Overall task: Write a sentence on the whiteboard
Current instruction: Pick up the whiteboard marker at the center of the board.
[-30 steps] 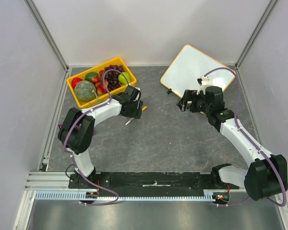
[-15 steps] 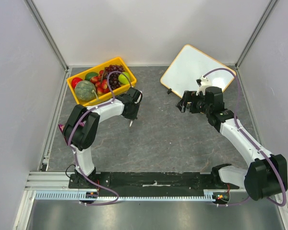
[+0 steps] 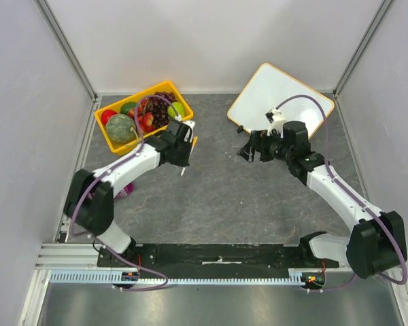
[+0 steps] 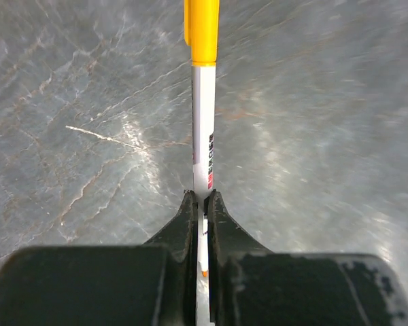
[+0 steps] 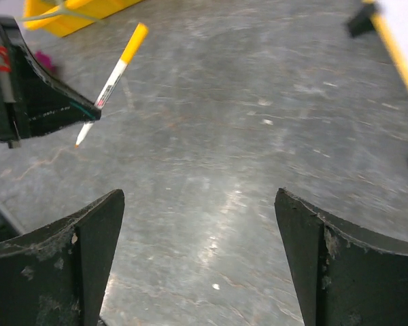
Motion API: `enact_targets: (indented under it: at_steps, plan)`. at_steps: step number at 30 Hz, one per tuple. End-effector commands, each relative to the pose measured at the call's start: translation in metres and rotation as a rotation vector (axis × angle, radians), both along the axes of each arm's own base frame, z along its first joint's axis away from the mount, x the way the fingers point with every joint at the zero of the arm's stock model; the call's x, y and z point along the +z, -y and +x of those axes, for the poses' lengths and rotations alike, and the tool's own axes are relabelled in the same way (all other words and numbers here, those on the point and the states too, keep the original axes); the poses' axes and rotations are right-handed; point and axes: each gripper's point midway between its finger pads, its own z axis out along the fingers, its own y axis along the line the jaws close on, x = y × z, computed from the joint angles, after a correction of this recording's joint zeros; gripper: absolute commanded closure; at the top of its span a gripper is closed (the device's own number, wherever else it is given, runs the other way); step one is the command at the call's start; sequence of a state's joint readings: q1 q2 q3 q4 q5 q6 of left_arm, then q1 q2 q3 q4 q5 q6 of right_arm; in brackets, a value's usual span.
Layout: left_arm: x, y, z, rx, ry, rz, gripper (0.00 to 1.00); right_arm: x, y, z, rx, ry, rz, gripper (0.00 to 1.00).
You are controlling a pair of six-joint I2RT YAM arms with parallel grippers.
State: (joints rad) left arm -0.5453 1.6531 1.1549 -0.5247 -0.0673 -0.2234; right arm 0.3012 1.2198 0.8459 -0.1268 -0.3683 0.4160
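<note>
The whiteboard [image 3: 279,95], white with an orange-yellow rim, lies at the back right; its face is blank and no sentence shows on it. Its rim appears at the top right of the right wrist view [image 5: 400,47]. My left gripper [image 3: 181,157] is shut on a white marker with an orange-yellow cap [image 3: 190,149], held above the grey table near the crate. In the left wrist view the marker [image 4: 204,129] runs straight out from the closed jaws [image 4: 202,198], cap pointing away. My right gripper [image 3: 248,151] hovers open and empty [image 5: 198,224], facing the marker [image 5: 115,71].
A yellow crate [image 3: 103,131] of fruit stands at the back left, also in the right wrist view [image 5: 75,15]. A small magenta object [image 3: 126,190] lies by the left arm. Walls close in on three sides.
My left gripper has shut on the marker and lifted it off the table, the arm swinging outward. The right gripper has moved left, away from the whiteboard.
</note>
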Motion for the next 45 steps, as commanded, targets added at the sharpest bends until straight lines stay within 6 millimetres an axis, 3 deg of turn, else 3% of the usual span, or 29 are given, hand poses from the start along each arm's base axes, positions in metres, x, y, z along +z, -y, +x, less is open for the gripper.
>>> enact_targets:
  at_steps: [1,6,11,15,22,30,39,40,43,45]
  plan:
    - [0.074,0.020,-0.020,-0.129,0.108,-0.194,0.98,0.042,-0.055,-0.004,0.168,0.063,0.116,0.02]
    - [0.125,0.024,-0.048,-0.212,0.177,-0.316,0.98,0.076,-0.108,-0.031,0.364,0.035,0.355,0.02]
    - [0.155,0.029,-0.076,-0.330,0.199,-0.396,0.98,0.115,-0.129,-0.055,0.496,0.049,0.534,0.06]
    - [0.175,0.040,-0.097,-0.439,0.210,-0.490,0.98,0.123,-0.141,-0.066,0.569,0.050,0.565,0.12]
    - [0.195,0.047,-0.114,-0.531,0.236,-0.570,0.98,0.122,-0.149,-0.080,0.644,0.011,0.621,0.25]
    - [0.194,0.053,-0.127,-0.583,0.209,-0.618,0.98,0.129,-0.160,-0.095,0.720,0.013,0.648,0.31]
    - [0.201,0.050,-0.132,-0.583,0.235,-0.635,0.98,0.120,-0.170,-0.113,0.790,-0.023,0.641,0.64]
    - [0.202,0.050,-0.132,-0.583,0.239,-0.638,0.98,0.117,-0.170,-0.112,0.785,-0.029,0.637,0.69]
    - [0.202,0.050,-0.134,-0.583,0.235,-0.643,0.98,0.117,-0.170,-0.111,0.766,-0.029,0.638,1.00]
    - [0.201,0.049,-0.133,-0.575,0.235,-0.640,0.97,0.119,-0.168,-0.106,0.727,-0.011,0.641,1.00]
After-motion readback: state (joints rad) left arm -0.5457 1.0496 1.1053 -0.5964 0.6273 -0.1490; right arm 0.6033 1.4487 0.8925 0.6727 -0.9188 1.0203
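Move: The left gripper already holds the marker near its tip end, some 7 cm above the table; the open right gripper it is going to meet is about 21 cm to its right, roughly level ahead and 10 cm higher. The fruit basket lies 17 cm ahead and 14 cm left of the left gripper. From the right gripper, the marker's middle is 20 cm left, 2 cm ahead and 10 cm below; the whiteboard's middle is some 21 cm ahead and 9 cm right. Keep the left gripper shut on the marker and lift it about 20 cm while drawing it back and slightly right, turning it clockwise with its left side dropping. Meanwhile bring the right gripper some 17 cm left towards the marker, up and back, rolling its left side up and turning counter-clockwise, then close it on the barrel by the yellow cap. ##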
